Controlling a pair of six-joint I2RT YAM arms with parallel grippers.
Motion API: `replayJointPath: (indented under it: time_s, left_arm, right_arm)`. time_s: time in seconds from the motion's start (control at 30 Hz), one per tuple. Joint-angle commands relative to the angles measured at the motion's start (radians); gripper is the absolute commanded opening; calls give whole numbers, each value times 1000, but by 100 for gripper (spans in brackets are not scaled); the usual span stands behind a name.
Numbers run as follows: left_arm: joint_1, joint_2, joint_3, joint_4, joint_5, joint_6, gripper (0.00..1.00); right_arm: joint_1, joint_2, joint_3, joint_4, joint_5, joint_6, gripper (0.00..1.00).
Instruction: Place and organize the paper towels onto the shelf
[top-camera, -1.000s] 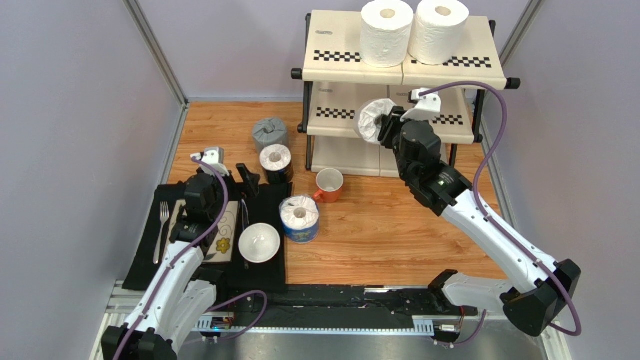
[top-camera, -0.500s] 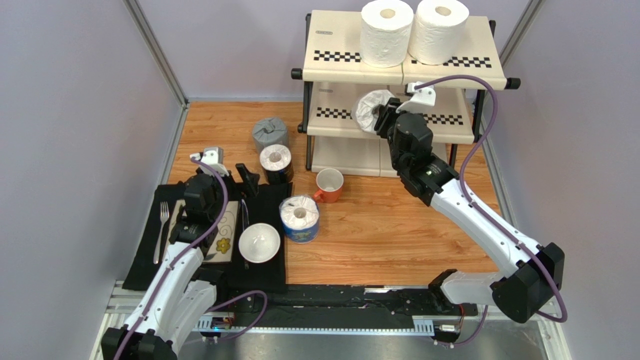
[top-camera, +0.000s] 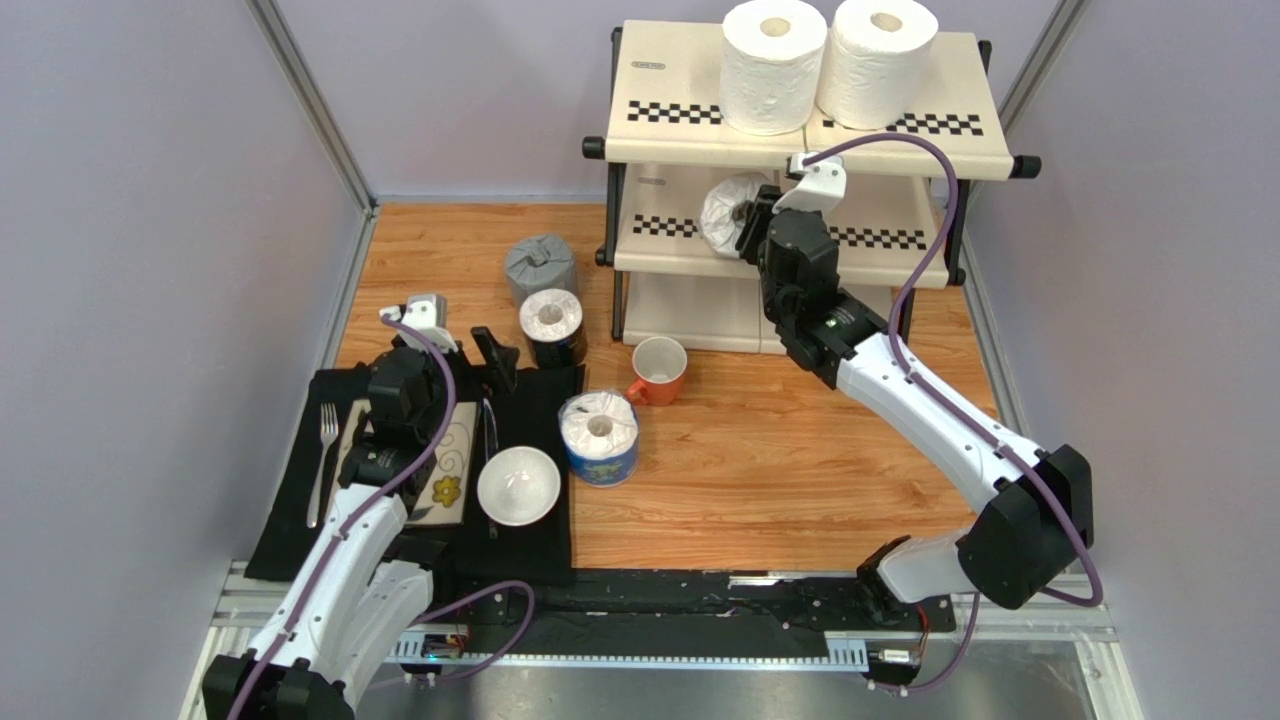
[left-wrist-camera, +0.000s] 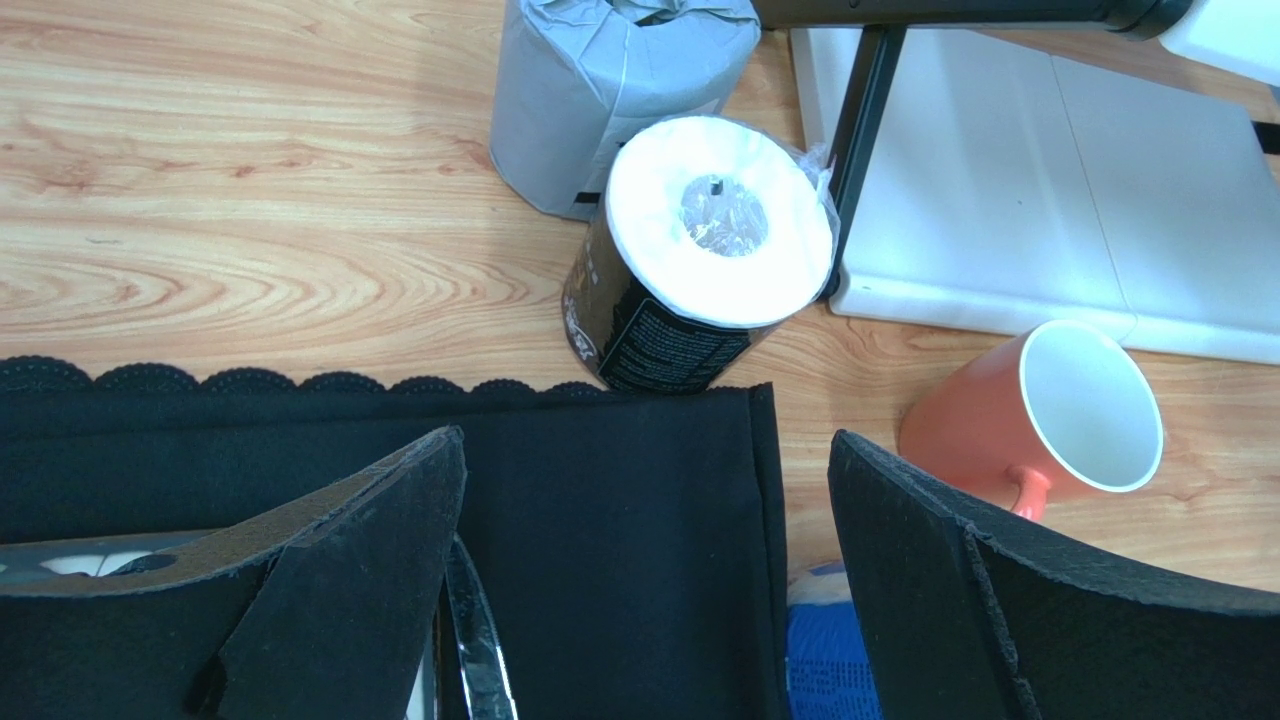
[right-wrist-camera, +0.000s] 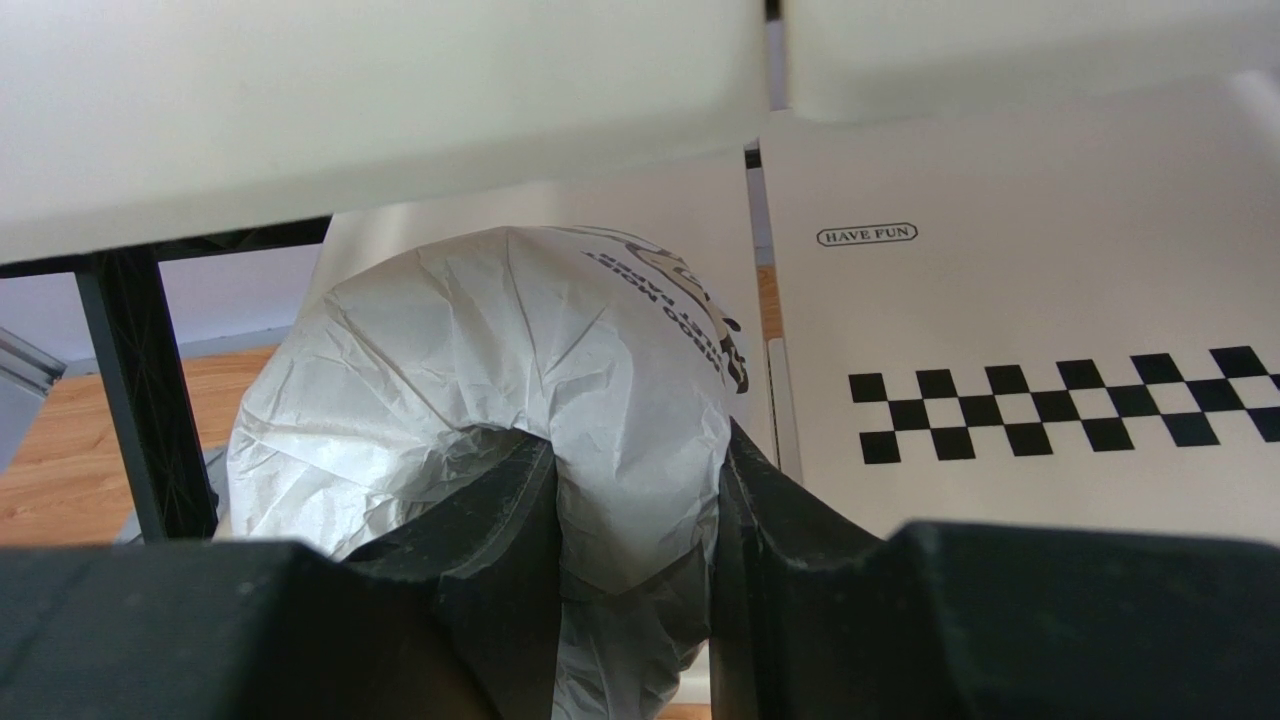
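Observation:
My right gripper (top-camera: 756, 228) is shut on the clear-white wrapped paper towel roll (top-camera: 733, 210), pinching its wall (right-wrist-camera: 631, 450), and holds it at the front edge of the middle tier of the shelf (top-camera: 887, 143), under the top panel. Two plain white rolls (top-camera: 772, 63) (top-camera: 876, 57) stand on the top tier. The grey roll (top-camera: 540, 267), black roll (top-camera: 552, 323) and blue roll (top-camera: 600, 435) stand on the table. My left gripper (top-camera: 493, 357) is open and empty over the black mat (left-wrist-camera: 601, 495), near the black roll (left-wrist-camera: 699, 255) and grey roll (left-wrist-camera: 616, 75).
An orange mug (top-camera: 657, 369) stands before the shelf's lower tier. A white bowl (top-camera: 519, 485), a fork (top-camera: 325, 458) and a patterned plate (top-camera: 443, 477) lie on the black mat. Grey walls close in both sides.
My right gripper has moved forward and slightly left with the clear-white roll, carrying it from the front edge of the middle tier further in under the top panel. The left arm has not moved.

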Motion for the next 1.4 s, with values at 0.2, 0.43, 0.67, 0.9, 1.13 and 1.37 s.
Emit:
replayJointPath:
  time_s: [0.2,0.43,0.67,0.9,1.13,1.37]
  left_arm:
    - [-1,-8,-8,15,-6,9,99]
    - [-1,-6,-11,17,-6,9,99]
    - [-1,-5,-16,17,-5,8,99]
    - [-1,-5,-17,18,-8,9,99]
    - [-1,-8,-17,17,-16,9,99]
    - [-1,-9,-19,11,-22,12,99]
  right_arm:
    - [-20,29,79,53,-11,-6,36]
    - [-30,35,81,55,-16,-3,65]
    - [-49,57,91,53,-31,12,70]
    - [-63,92,108,52,-41,20,70]
    - [-70,135,113,76,-18,20,71]
    - [-72,110,43,182,15,11,74]
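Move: The right hand still pinches the wrapped paper roll by its right wall; the roll's middle lies some 1 cm ahead, 4 cm left and 4 cm below. Its middle shelf spot is about 4 cm ahead, 5 cm left, 9 cm below. Up some 16 cm are the left top roll, 3 cm ahead and 1 cm right, and the right top roll, 3 cm ahead and 13 cm right. From the left hand the spot is about 16 cm ahead, 33 cm right, 5 cm up. Right hand eases forward about 4 cm under the top shelf's edge, opening midway to release the wrapped roll. ##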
